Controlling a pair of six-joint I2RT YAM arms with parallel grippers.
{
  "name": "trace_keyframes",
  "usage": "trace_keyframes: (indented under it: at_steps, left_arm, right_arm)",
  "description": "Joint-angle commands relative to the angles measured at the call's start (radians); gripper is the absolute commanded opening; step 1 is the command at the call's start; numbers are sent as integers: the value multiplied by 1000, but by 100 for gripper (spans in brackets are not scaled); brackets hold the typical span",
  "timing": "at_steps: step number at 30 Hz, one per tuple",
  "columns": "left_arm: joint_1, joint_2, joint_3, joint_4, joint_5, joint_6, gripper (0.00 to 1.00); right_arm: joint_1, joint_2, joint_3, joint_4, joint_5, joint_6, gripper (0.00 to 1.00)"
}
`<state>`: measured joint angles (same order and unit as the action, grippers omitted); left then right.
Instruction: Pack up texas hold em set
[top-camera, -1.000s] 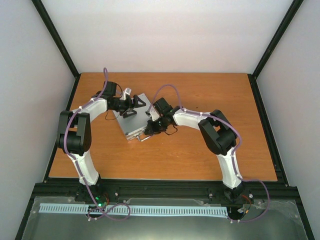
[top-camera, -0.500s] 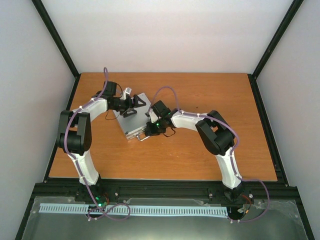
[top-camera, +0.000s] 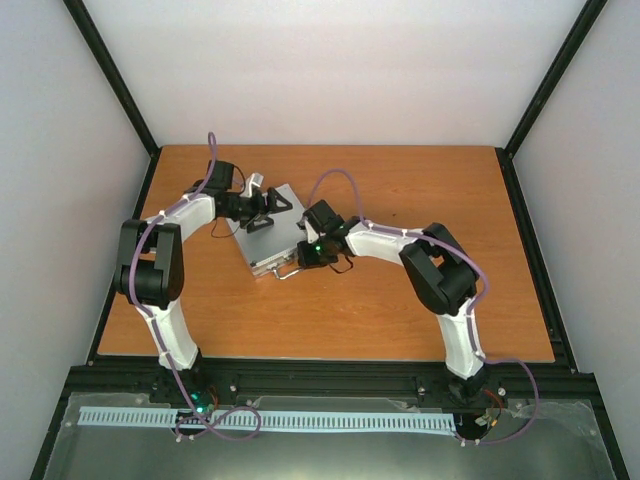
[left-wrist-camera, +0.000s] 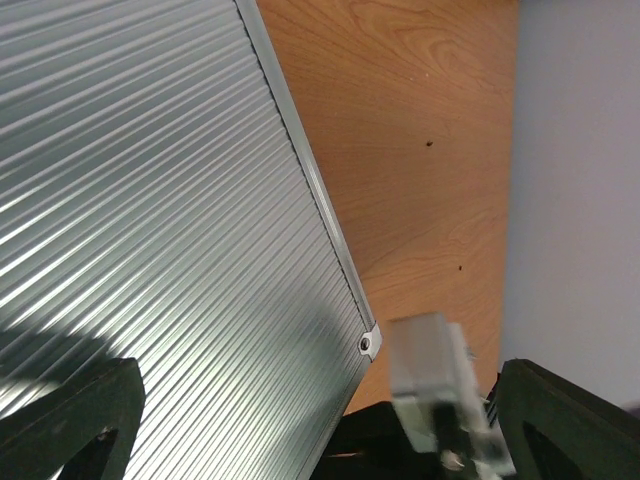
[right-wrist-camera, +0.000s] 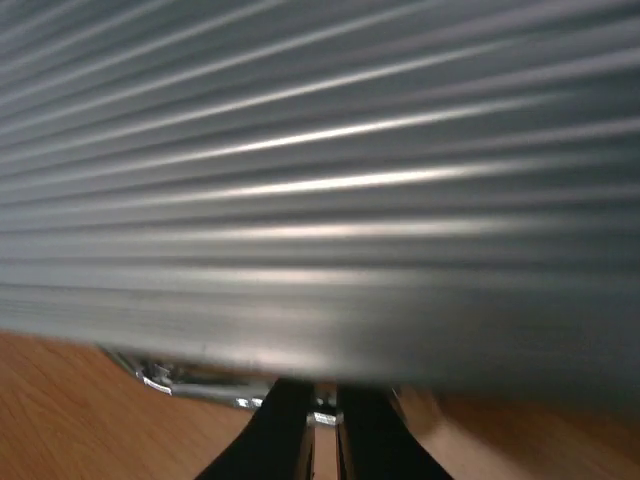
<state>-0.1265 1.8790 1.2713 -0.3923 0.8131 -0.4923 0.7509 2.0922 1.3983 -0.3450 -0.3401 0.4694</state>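
The ribbed silver case (top-camera: 265, 250) of the texas hold em set lies closed on the table's left half, its wire handle (top-camera: 287, 276) pointing toward me. The ribbed lid covers about half of the left wrist view (left-wrist-camera: 150, 200) and fills most of the right wrist view (right-wrist-camera: 320, 150). My left gripper (top-camera: 264, 212) hovers over the lid's far part, open, its black fingers (left-wrist-camera: 70, 420) wide apart (left-wrist-camera: 320, 445) with nothing between them. My right gripper (top-camera: 300, 256) is at the case's near right edge, shut, with its tips (right-wrist-camera: 327, 430) against a chrome fitting below the lid's rim. Cards, chips and dice are out of view.
A blurred pale block (left-wrist-camera: 435, 385) shows beside the case's corner in the left wrist view. The wooden table (top-camera: 400, 310) is framed by black rails and grey walls (top-camera: 60, 150). Both arms reach inward and meet over the case.
The right arm's elbow and wrist have shifted slightly by the case's near edge. The case and the left arm have not visibly moved.
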Motion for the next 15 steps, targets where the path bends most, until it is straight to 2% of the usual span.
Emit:
trace_keyframes:
  at_steps: [1,2,4,5,6,11,15]
  left_arm:
    - [-6,35,32,-153,-69,29,100]
    - [-5,29,45,-165,-79,35,100]
    - [-5,16,74,-192,-100,47,100]
    - [-5,8,91,-206,-110,52,100]
    - [-5,-2,111,-220,-121,56,100]
    - [-5,-47,277,-335,-198,88,100]
    - [-5,-93,433,-434,-317,125,100]
  right_arm:
    - [-4,-143,7,-139,142,-73,24]
    - [-4,-170,9,-166,160,-82,43]
    - [-4,-230,14,-222,204,-93,71]
    - [-4,-259,14,-249,232,-91,91]
    - [-4,-286,15,-274,254,-92,99]
    - [-10,-380,29,-383,347,-96,100]
    - [-15,-406,52,-460,471,-97,100]
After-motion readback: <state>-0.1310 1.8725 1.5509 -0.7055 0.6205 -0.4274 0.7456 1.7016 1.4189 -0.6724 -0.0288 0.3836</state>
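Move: The closed case has its middle about 6 cm ahead of the right hand and 7 cm to its left, roughly level with the nearly shut fingertips at its front edge. The handle's middle lies some 3 cm back and 3 cm left of that hand. From the wide-open left hand over the lid, the case's middle is about 3 cm back, straight in line sideways and 5 cm lower. The case's front edge by the handle is left behind by the right hand, which comes free and climbs quickly about 13 cm while backing off to the right, its fingers spreading from nearly shut to fully open and tilting forward. The left hand, still wide open, then lifts off from over the lid by about 5 cm, drifting forward and left as its fingers turn steeper down. ##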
